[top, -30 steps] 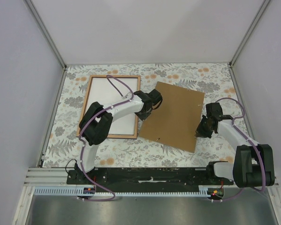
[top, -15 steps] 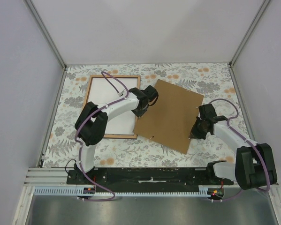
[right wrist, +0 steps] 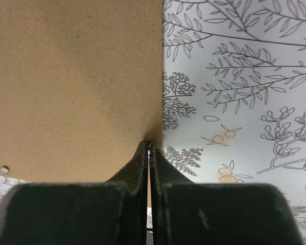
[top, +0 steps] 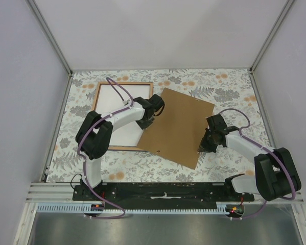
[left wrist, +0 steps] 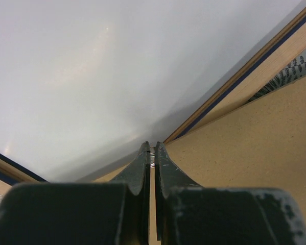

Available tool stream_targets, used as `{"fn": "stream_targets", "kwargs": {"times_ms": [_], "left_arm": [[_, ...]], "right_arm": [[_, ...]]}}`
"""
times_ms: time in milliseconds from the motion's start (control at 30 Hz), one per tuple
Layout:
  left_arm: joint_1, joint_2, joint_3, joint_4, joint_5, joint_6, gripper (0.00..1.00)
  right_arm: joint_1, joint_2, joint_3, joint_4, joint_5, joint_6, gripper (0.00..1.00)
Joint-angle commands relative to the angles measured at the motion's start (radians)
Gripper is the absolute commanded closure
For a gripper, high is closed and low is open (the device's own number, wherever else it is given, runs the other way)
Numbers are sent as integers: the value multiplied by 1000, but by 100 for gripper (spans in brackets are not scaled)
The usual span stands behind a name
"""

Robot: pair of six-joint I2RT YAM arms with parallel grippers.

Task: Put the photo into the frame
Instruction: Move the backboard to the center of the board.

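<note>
The frame [top: 124, 82] lies flat at the table's left, and the photo [top: 109, 99] rests inside it with its white back up. A flat brown backing board [top: 178, 127] is held between both arms, its left corner over the frame's right rim. My left gripper [top: 144, 123] is shut on the board's left edge; the left wrist view shows it [left wrist: 151, 148] over the white photo [left wrist: 112, 76], with the frame's rim [left wrist: 234, 87] running diagonally past. My right gripper [top: 206, 146] is shut on the board's right edge [right wrist: 150, 144], with the board [right wrist: 76, 87] to its left.
A floral tablecloth [top: 224, 87] covers the table, and grey walls enclose it on three sides. A purple cable [top: 117, 88] loops over the frame. A small metal tab [right wrist: 5, 169] sits at the board's near edge.
Both arms have carried the backing board to the left; its left corner now overlaps the frame's right side. The frame and photo have not moved.
</note>
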Motion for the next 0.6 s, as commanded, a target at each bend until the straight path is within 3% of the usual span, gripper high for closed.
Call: {"fn": "stream_targets", "kwargs": {"times_ms": [0,100,267,333,567], "left_arm": [[6,-78,-10,61,-3,136,98],[16,-98,-27,106,7,219,89],[62,-170,-108,196,25,377,51],[96,-223,-174,259,54,440,43],[191,-320,-299,494,396,805,37]], "right_arm": [[23,22,33,60,-10,37,100],[24,31,35,59,-6,33,100],[24,41,38,59,-1,19,100],[24,47,41,60,0,17,100],[24,70,58,62,14,-12,100]]}}
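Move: The left gripper, nearly shut, has the metal tab on the backboard's left edge at its fingertips. From it, the backboard's middle lies about 16 cm to the right and level, a couple of centimetres lower; the middle of the white panel in the frame is some 10 cm left, 6 cm ahead and 3 cm down. From the right gripper, shut at the board's right edge, the backboard's middle is roughly 10 cm ahead and 10 cm left, the frame's middle 16 cm ahead and 36 cm left. Open the left gripper to let go of the backboard's left-edge tab, then lift clear and swing left over the white panel, some 4 cm left and 3 cm up, turning the wrist about 20 degrees clockwise. Keep the right fingers shut on the board's right edge and ease it about 1 cm left with slight forward drift, towards the frame. ##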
